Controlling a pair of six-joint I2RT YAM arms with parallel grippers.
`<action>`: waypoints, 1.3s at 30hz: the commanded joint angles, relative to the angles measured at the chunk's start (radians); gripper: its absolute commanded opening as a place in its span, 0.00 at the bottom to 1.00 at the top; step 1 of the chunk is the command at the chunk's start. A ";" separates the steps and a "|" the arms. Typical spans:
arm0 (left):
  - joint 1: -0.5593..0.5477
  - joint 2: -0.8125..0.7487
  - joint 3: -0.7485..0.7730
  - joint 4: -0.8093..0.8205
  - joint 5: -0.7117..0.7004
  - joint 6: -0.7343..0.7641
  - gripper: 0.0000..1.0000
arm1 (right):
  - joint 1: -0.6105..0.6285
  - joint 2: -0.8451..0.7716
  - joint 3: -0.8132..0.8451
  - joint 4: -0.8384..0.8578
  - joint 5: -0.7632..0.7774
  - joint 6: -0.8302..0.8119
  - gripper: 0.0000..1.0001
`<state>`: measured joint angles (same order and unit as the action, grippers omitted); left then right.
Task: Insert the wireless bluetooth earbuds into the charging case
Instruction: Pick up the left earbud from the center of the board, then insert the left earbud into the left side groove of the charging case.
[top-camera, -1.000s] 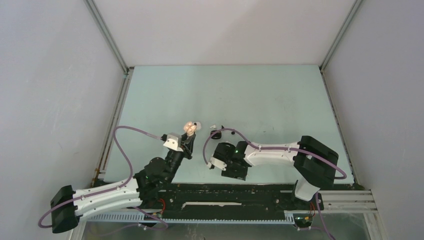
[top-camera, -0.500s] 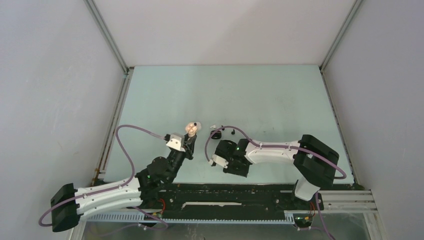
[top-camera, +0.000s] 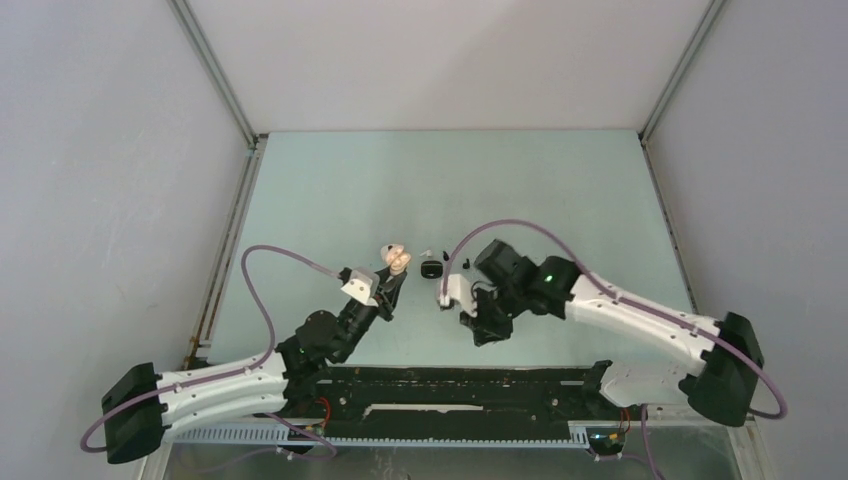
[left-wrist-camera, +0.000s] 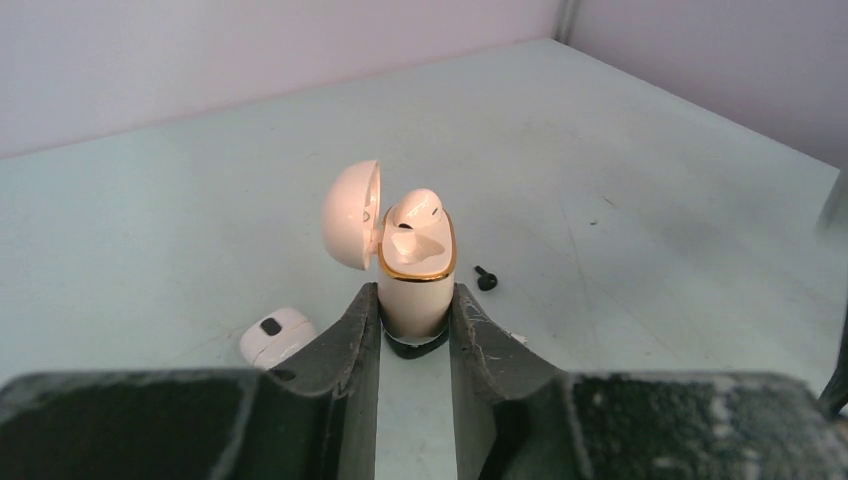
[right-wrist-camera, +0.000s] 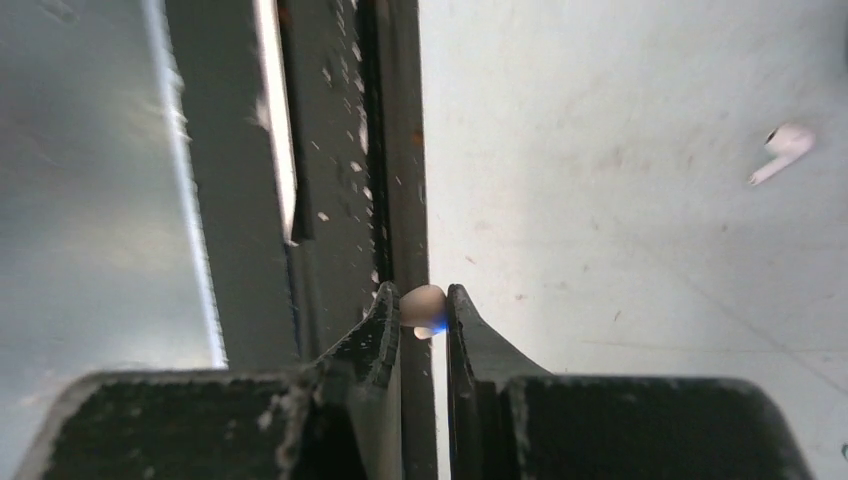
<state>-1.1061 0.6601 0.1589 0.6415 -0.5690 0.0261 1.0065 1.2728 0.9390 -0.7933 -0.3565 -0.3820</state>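
My left gripper (left-wrist-camera: 415, 300) is shut on the body of an open white charging case (left-wrist-camera: 416, 285), holding it upright. The case's lid (left-wrist-camera: 352, 213) is tipped back to the left, and one white earbud (left-wrist-camera: 413, 212) sits in it. In the top view the same case (top-camera: 394, 258) stands left of centre. My right gripper (right-wrist-camera: 424, 305) is shut on a small white earbud (right-wrist-camera: 422, 303), its fingers pointing toward the near black rail (right-wrist-camera: 340, 150). From above, this gripper (top-camera: 484, 326) hangs to the right of the case, and the bud it holds is hidden.
A loose white earbud (right-wrist-camera: 783, 148) lies on the table, also visible from above (top-camera: 424, 253). A black case (top-camera: 432, 268) and a tiny black earbud (top-camera: 463, 263) lie between the arms. A closed white case (left-wrist-camera: 278, 335) rests left of my left fingers. The black earbud (left-wrist-camera: 486, 277) lies right of the held case.
My right gripper has shut on a white earbud, and its arm has lifted it off the table. The left arm has shifted slightly right with the open case.
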 joint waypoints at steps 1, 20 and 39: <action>0.054 0.049 0.002 0.133 0.225 -0.018 0.00 | -0.156 -0.061 0.121 -0.072 -0.440 -0.120 0.07; 0.131 0.254 0.107 0.331 0.830 -0.201 0.00 | -0.250 0.094 0.601 0.118 -0.850 -0.147 0.06; 0.234 0.318 0.150 0.437 1.049 -0.354 0.00 | -0.267 0.109 0.577 -0.009 -0.821 -0.438 0.08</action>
<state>-0.8856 0.9939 0.2699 1.0164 0.4240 -0.2928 0.7521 1.4200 1.5101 -0.7506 -1.1625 -0.7174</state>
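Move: The right hand already holds the left earbud, low over the table's near edge. The open charging case in the left hand lies about 13 cm ahead of it, 16 cm left and 12 cm up. From the left hand, that earbud is some 12 cm back, 17 cm right and 10 cm down. On the table, some 19 cm below the left hand, are a black case 8 cm ahead and 5 cm right, a white case 12 cm ahead and 5 cm left, and a white earbud 4 cm ahead and 11 cm right. Keeping its pinch on the left earbud, the right hand climbs over 20 cm and works about 9 cm left and a little forward, towards the held case, swinging from steeply down to nearly level, fingers pointing left; late on it sinks slightly. The left hand, still gripping the case, comes about 10 cm right, some 6 cm back and a little up, turning clockwise some 45 degrees to meet the earbud. ##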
